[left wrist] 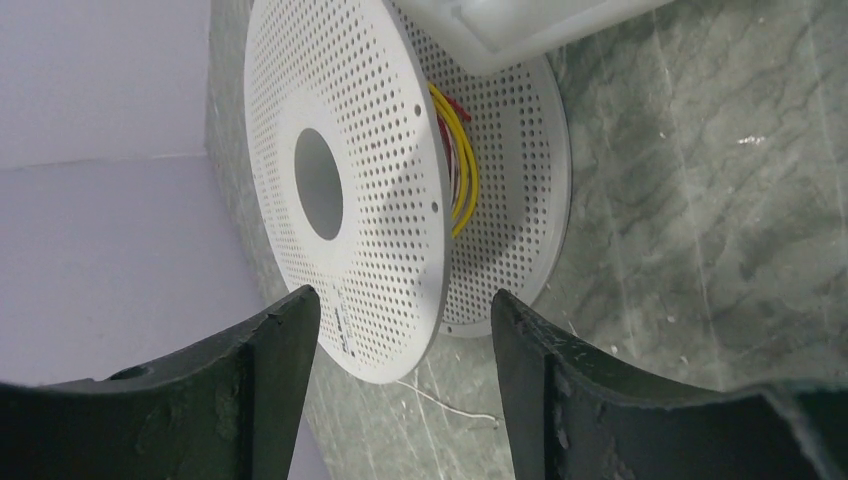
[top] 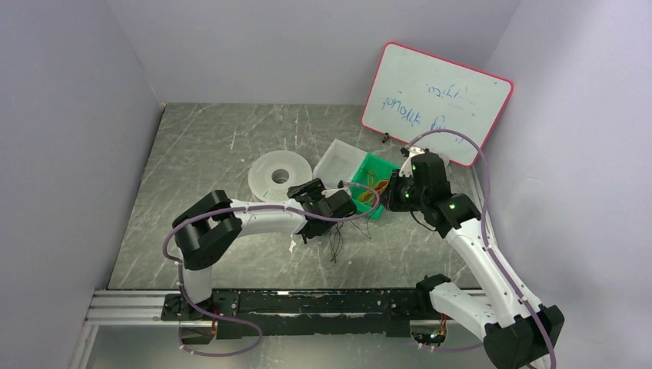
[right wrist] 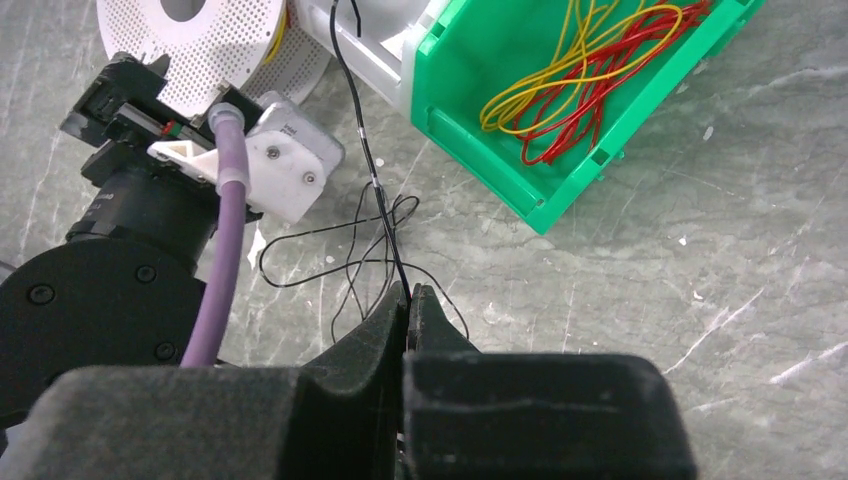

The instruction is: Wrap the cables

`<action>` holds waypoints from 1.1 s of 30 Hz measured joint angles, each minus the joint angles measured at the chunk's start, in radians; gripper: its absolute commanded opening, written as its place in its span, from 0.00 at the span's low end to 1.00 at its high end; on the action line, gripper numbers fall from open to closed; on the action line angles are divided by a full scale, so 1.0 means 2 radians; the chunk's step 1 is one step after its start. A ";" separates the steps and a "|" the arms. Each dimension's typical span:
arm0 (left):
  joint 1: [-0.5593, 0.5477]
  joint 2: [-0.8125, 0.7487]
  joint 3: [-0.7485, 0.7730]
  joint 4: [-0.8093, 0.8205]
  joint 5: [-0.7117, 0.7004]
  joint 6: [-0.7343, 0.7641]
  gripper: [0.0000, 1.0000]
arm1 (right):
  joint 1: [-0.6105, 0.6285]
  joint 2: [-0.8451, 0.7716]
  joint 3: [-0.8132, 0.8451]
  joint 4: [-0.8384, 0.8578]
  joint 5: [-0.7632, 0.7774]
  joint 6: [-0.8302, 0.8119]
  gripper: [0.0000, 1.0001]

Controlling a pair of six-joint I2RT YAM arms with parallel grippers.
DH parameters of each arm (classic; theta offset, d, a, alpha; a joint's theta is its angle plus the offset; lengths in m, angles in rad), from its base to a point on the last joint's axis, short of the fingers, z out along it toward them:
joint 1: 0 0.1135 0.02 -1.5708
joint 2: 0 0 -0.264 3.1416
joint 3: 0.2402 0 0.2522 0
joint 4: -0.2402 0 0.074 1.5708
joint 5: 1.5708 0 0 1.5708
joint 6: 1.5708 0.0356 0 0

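A white perforated spool (top: 281, 177) lies on the table with yellow and red cables (left wrist: 462, 170) wound between its flanges. My left gripper (left wrist: 405, 320) is open, its fingers on either side of the near edge of the spool (left wrist: 340, 180) without touching it; from above the left gripper (top: 301, 190) sits at the spool's right side. My right gripper (right wrist: 408, 292) is shut on a thin black cable (right wrist: 362, 130) that runs from the fingertips up toward the spool, with slack loops (right wrist: 340, 260) on the table. The right gripper (top: 390, 198) hovers beside the green bin.
A green bin (right wrist: 470, 130) holds loose yellow and red cables (right wrist: 575, 85). A white tray (top: 338, 157) sits between bin and spool. A red-framed whiteboard (top: 434, 104) leans on the back right wall. The left arm's wrist (right wrist: 150, 200) is close to my right gripper.
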 measured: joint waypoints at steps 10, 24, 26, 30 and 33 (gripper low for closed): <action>0.026 0.022 -0.007 0.044 -0.004 0.039 0.64 | -0.002 -0.012 0.000 0.000 -0.001 0.000 0.00; 0.054 0.039 -0.008 0.054 -0.008 0.048 0.46 | -0.003 -0.013 -0.004 0.000 -0.003 0.001 0.00; 0.054 0.039 -0.008 0.053 -0.009 0.047 0.40 | -0.003 -0.013 -0.004 0.000 -0.002 0.001 0.00; 0.055 0.038 -0.007 0.051 -0.026 0.049 0.32 | -0.003 -0.013 -0.004 0.000 -0.002 0.001 0.00; 0.055 0.032 -0.006 0.047 -0.040 0.049 0.21 | -0.003 -0.013 -0.004 0.000 -0.002 0.001 0.00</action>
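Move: The left hand stands just short of the spool's near rim, with its fingers wide. The middle of the upper flange lies about 8 cm ahead, 6 cm to the left and 2 cm below. The clear bin is roughly 7 cm ahead and 12 cm to the right, and the loose black cable 14 cm back and 11 cm to the right, both near table height. From the right hand, that flange is some 6 cm ahead, 28 cm left and 12 cm down. Bring the left gripper forward, then forward-left and down, about 5 cm in all, so its open fingers straddle the near rim of the spool's upper flange. Close them there to pinch the flange above and below while easing some 1.5 cm back up and slightly left. Keep the right hand in place, still gripping the black cable. ##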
